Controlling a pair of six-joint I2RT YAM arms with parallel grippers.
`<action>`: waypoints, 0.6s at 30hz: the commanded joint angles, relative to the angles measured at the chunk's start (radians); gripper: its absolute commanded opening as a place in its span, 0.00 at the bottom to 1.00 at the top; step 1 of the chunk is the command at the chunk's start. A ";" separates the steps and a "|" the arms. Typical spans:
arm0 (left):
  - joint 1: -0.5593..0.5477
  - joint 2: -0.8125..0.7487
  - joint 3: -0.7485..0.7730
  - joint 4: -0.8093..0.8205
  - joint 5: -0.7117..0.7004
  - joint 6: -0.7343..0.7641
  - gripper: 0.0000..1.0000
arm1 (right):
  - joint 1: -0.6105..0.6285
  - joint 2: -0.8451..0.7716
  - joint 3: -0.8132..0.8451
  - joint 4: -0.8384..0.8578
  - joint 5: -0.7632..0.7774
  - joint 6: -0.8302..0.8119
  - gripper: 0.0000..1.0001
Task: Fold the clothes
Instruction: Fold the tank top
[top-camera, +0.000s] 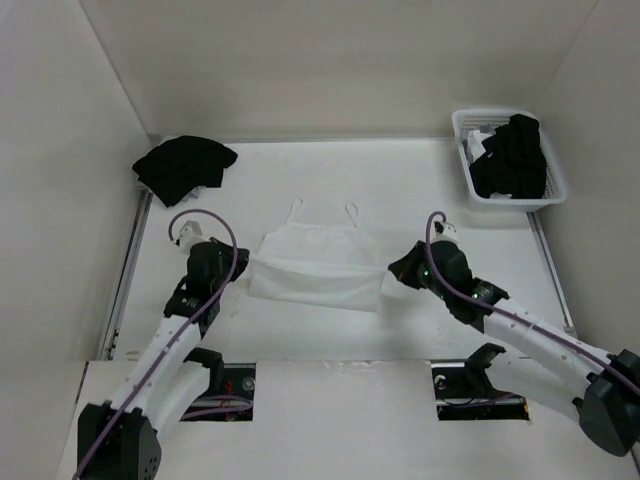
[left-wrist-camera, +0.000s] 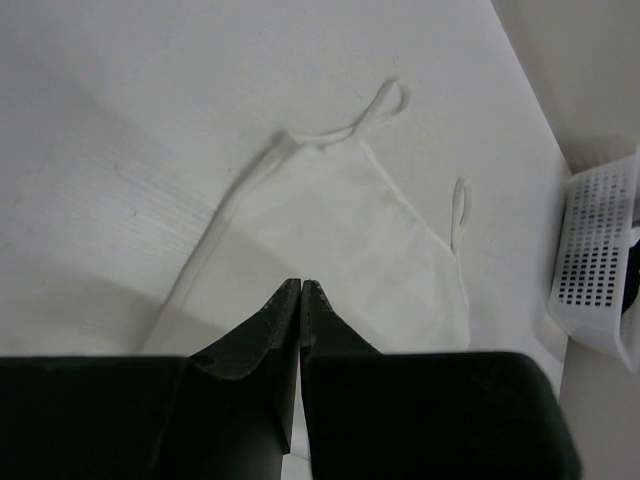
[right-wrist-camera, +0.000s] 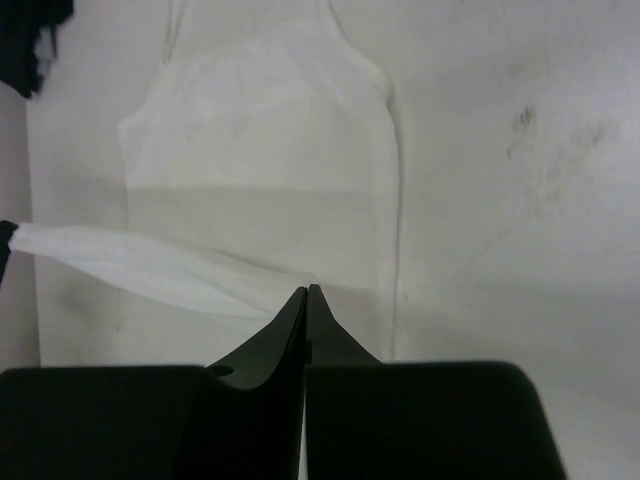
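The clothes (top-camera: 318, 262), a thin white sleeveless top, lie in the middle of the table with the two narrow straps (top-camera: 297, 208) at the far edge. My left gripper (top-camera: 245, 262) is shut on the near left corner of the top. My right gripper (top-camera: 392, 268) is shut on the near right corner. In the right wrist view the hem (right-wrist-camera: 150, 265) runs as a raised, taut band from the right gripper (right-wrist-camera: 307, 289) across to the left edge, above the flat body of the top (right-wrist-camera: 270, 130). In the left wrist view the top (left-wrist-camera: 380, 250) spreads beyond the left gripper (left-wrist-camera: 301, 284).
A black garment heap (top-camera: 183, 165) lies at the far left corner of the table. A white plastic basket (top-camera: 462, 150) with black and white clothes stands at the far right, and its perforated wall (left-wrist-camera: 590, 260) shows in the left wrist view. White walls enclose the table.
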 joint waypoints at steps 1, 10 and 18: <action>0.013 0.147 0.112 0.253 -0.040 0.011 0.02 | -0.093 0.081 0.115 0.149 -0.061 -0.115 0.01; 0.039 0.717 0.392 0.525 -0.093 0.014 0.02 | -0.319 0.518 0.390 0.281 -0.177 -0.149 0.02; 0.053 0.957 0.543 0.523 -0.083 0.014 0.30 | -0.366 0.784 0.522 0.387 -0.194 -0.085 0.39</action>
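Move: My left hand, gripping one hem corner of the tank top, has the left strap about 18 cm ahead, 14 cm to its right; my right hand, on the other corner, has the right strap some 20 cm ahead, 12 cm to its left. Both straps lie roughly 8 cm below. The near fold sits about 10 cm back and 20 cm right of my left hand, and the black clothes 34 cm ahead and 22 cm left of it. I swing both hands forward together about 20 cm, keeping the hem stretched between them and carrying it over the body of the tank top to the strap end. They arc up 2 to 3 cm, then sink to about 2 cm below where they began; near the end I open my fingers part way and let the hem corners go. ##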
